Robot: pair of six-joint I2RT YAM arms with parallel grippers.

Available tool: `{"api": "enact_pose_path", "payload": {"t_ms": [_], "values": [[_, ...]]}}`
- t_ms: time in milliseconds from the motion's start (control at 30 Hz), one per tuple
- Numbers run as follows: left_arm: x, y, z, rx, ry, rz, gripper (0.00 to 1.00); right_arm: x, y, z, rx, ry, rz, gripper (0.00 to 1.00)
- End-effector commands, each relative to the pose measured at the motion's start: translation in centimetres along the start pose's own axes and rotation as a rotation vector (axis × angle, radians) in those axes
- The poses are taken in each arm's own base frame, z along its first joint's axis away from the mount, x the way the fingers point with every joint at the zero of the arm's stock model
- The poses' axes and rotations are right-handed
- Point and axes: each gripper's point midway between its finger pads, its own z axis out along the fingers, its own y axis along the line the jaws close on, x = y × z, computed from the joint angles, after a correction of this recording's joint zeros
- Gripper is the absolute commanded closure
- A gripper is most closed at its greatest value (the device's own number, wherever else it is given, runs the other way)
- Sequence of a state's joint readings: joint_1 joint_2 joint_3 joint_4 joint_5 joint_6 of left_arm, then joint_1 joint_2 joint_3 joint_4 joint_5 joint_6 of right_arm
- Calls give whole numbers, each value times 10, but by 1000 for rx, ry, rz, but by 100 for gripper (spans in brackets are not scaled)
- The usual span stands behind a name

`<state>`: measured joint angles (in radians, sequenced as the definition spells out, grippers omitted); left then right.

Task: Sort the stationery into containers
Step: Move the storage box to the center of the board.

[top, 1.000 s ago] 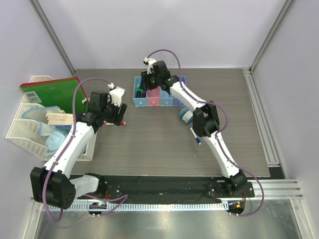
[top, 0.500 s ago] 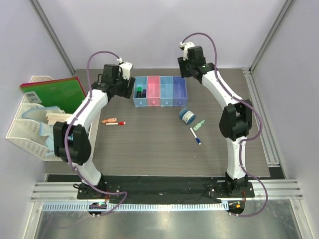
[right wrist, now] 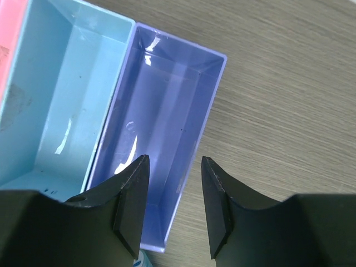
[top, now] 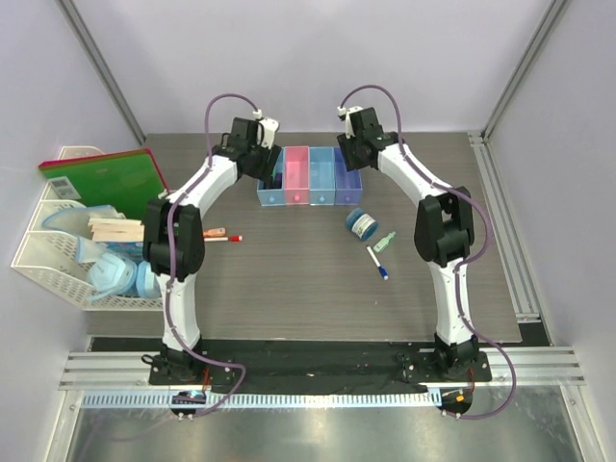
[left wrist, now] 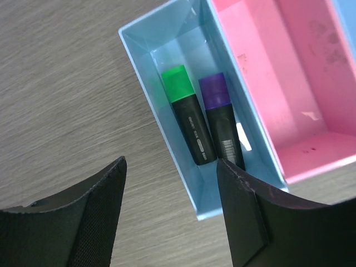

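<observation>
The containers [top: 308,189] are four joined bins: light blue, pink, light blue, purple. Two black highlighters, one green-capped [left wrist: 186,114] and one purple-capped [left wrist: 219,114], lie side by side in the left light blue bin [left wrist: 167,139]. My left gripper [left wrist: 172,217] hangs open over that bin's near left corner, holding nothing. My right gripper [right wrist: 175,206] is open too, its fingers either side of the empty purple bin's [right wrist: 161,111] right wall. On the table lie a round blue jar [top: 362,224], a green-white bottle [top: 385,241], a blue-capped marker [top: 377,263] and a red-capped marker [top: 221,238].
A white mesh organiser [top: 53,265] stands at the left edge with a green notebook [top: 106,178] and wooden sticks [top: 114,229]. A small pinkish item [top: 212,232] lies by the red-capped marker. Both arms reach far across the table to the bins at the back.
My left gripper has swung from beside the red-capped marker up and right to the left bin. My right gripper has gone from the left bin to the purple end.
</observation>
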<state>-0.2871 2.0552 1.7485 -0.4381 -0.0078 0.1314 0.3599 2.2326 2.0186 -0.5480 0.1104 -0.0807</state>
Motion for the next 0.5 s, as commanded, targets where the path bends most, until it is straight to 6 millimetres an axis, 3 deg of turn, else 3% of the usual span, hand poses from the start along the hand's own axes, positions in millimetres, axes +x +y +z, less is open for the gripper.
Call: {"api": "enact_pose_path", "payload": {"t_ms": [0, 233, 467], "values": [[-9, 2, 13, -32, -20, 34, 34, -8, -5, 7, 26, -15, 3, 53], [-1, -14, 28, -5, 0, 65, 34, 17, -8, 27, 44, 45, -9, 53], [-3, -37, 30, 45, -4, 89, 34, 30, -8, 32, 37, 74, 0, 55]]}}
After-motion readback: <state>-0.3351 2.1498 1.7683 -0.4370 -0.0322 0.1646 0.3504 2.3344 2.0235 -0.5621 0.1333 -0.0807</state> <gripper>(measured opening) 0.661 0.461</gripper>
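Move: The storage box's left wall runs about 1 cm to the left of the left hand, its middle level with the hand and some 11 cm below; the green-capped marker lies about 2 cm to the hand's right and 14 cm down, the pink compartment about 11 cm to its right. From the right hand, the box's right wall lies about 2 cm to the right, 2 cm back and 11 cm down; the jar is roughly 20 cm back and 4 cm right. Lower both open grippers together at the storage box's two ends: bring the right one about 5.5 cm down towards the purple compartment's outer wall, easing 1 cm right. Sink the left one some 4.5 cm over the light-blue compartment with the markers, then slide it about 2 cm right, off the outer wall's line. Don't close the fingers yet. ##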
